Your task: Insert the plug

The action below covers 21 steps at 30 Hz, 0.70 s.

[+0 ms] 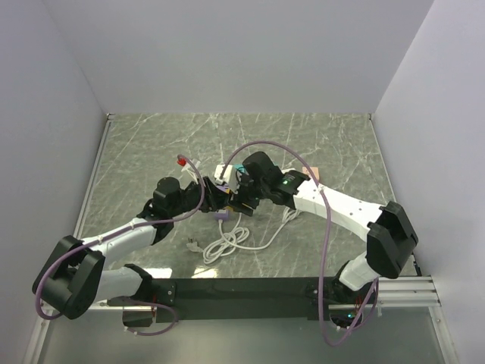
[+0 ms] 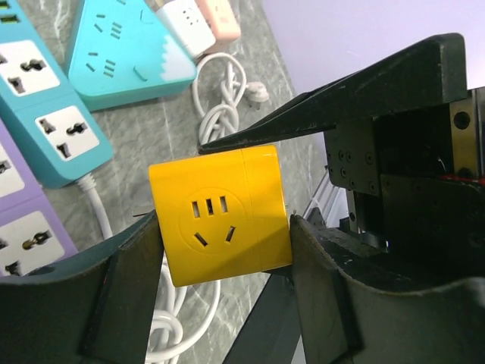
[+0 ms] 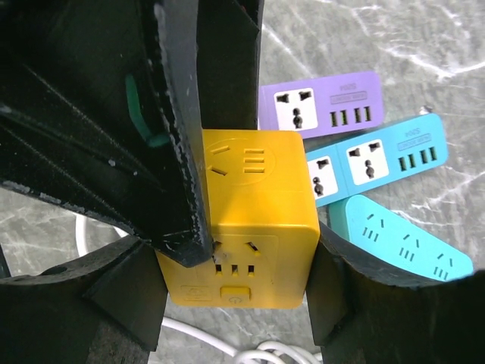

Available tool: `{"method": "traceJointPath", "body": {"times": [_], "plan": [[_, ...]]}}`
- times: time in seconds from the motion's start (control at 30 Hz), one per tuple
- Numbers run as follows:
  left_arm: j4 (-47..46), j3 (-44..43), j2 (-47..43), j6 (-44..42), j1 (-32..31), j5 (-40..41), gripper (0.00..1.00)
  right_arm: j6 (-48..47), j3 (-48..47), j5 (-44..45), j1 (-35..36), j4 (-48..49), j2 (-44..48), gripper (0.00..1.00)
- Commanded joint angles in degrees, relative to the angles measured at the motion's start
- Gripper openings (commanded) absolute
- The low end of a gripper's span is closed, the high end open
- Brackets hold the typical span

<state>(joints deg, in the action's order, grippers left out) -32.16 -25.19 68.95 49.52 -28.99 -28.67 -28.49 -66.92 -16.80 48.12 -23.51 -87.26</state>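
Note:
A yellow cube socket [image 2: 220,216] is held above the table by both grippers. My left gripper [image 2: 223,243] is shut on its two sides, and a finger of the right gripper lies along its top edge. In the right wrist view the cube [image 3: 258,220] sits between my right gripper's [image 3: 236,262] fingers, with a left finger [image 3: 182,152] pressed on its left face. In the top view the left gripper [image 1: 220,199] and right gripper [image 1: 241,197] meet at mid-table and hide the cube. A white cable [image 1: 227,243] lies coiled below them, its plug [image 1: 194,244] loose on the table.
Beneath the grippers lie a purple power strip [image 3: 322,102], a teal strip [image 3: 379,159] and a teal triangular socket [image 3: 402,235]. White [image 2: 186,23] and pink [image 2: 220,15] adapters lie beyond them. Walls stand on three sides of the table.

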Motion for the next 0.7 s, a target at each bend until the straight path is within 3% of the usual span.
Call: {"method": "traceJointPath", "body": {"times": [0.0, 0.03, 0.13, 0.17, 0.2, 0.67], "plan": [[-1.41, 1.72, 0.22, -0.12, -0.01, 0.01, 0.00, 1.51, -0.15, -1.66, 0.31, 6.01, 4.91, 0.18], [-1.59, 1.90, 0.14, 0.14, 0.08, 0.10, 0.00, 1.60, 0.03, -1.66, 0.31, 6.28, 5.17, 0.21], [-2.64, 2.60, -1.00, 1.11, 0.08, 0.01, 0.00, 2.12, 0.82, -2.19, -0.04, 6.89, 5.87, 0.44], [-3.16, 3.04, -1.62, 1.54, 0.08, -0.07, 0.00, 2.21, 1.00, -2.27, -0.22, 7.50, 6.14, 0.80], [-3.60, 3.39, -1.97, 1.81, 0.25, -0.16, 0.00, 2.39, 1.26, -2.28, -0.30, 7.95, 6.49, 0.85], [-12.57, 6.91, -7.32, 10.24, 0.96, -1.57, 0.00, 4.85, 9.08, -10.88, -4.17, 15.50, 13.87, 0.93]]}}
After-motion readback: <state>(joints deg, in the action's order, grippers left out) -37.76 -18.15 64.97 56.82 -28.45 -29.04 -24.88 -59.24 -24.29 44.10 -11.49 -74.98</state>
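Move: Both hands grip the yellow cube between them: its middle is about 2 cm to the right of the left hand's point, 1 cm ahead, and about 2 cm to the left of the right hand's point, 1 cm below. From the left hand, some 13 cm lower, the purple strip's middle lies about 7 cm ahead and 2 cm left, the teal strip's about 11 cm ahead and 4 cm right. The coiled white cord lies about 8 cm back, straight behind. The right fingers open wide and come off the yellow cube, and that hand then climbs some 6 cm nearly straight up, its fingertips tipping up by about 15 degrees from their downward slant. The left fingers keep the cube pinched and draw it about 2 cm back towards the base and a little left, dipping nearly 2 cm on the way and coming most of the way up again. ##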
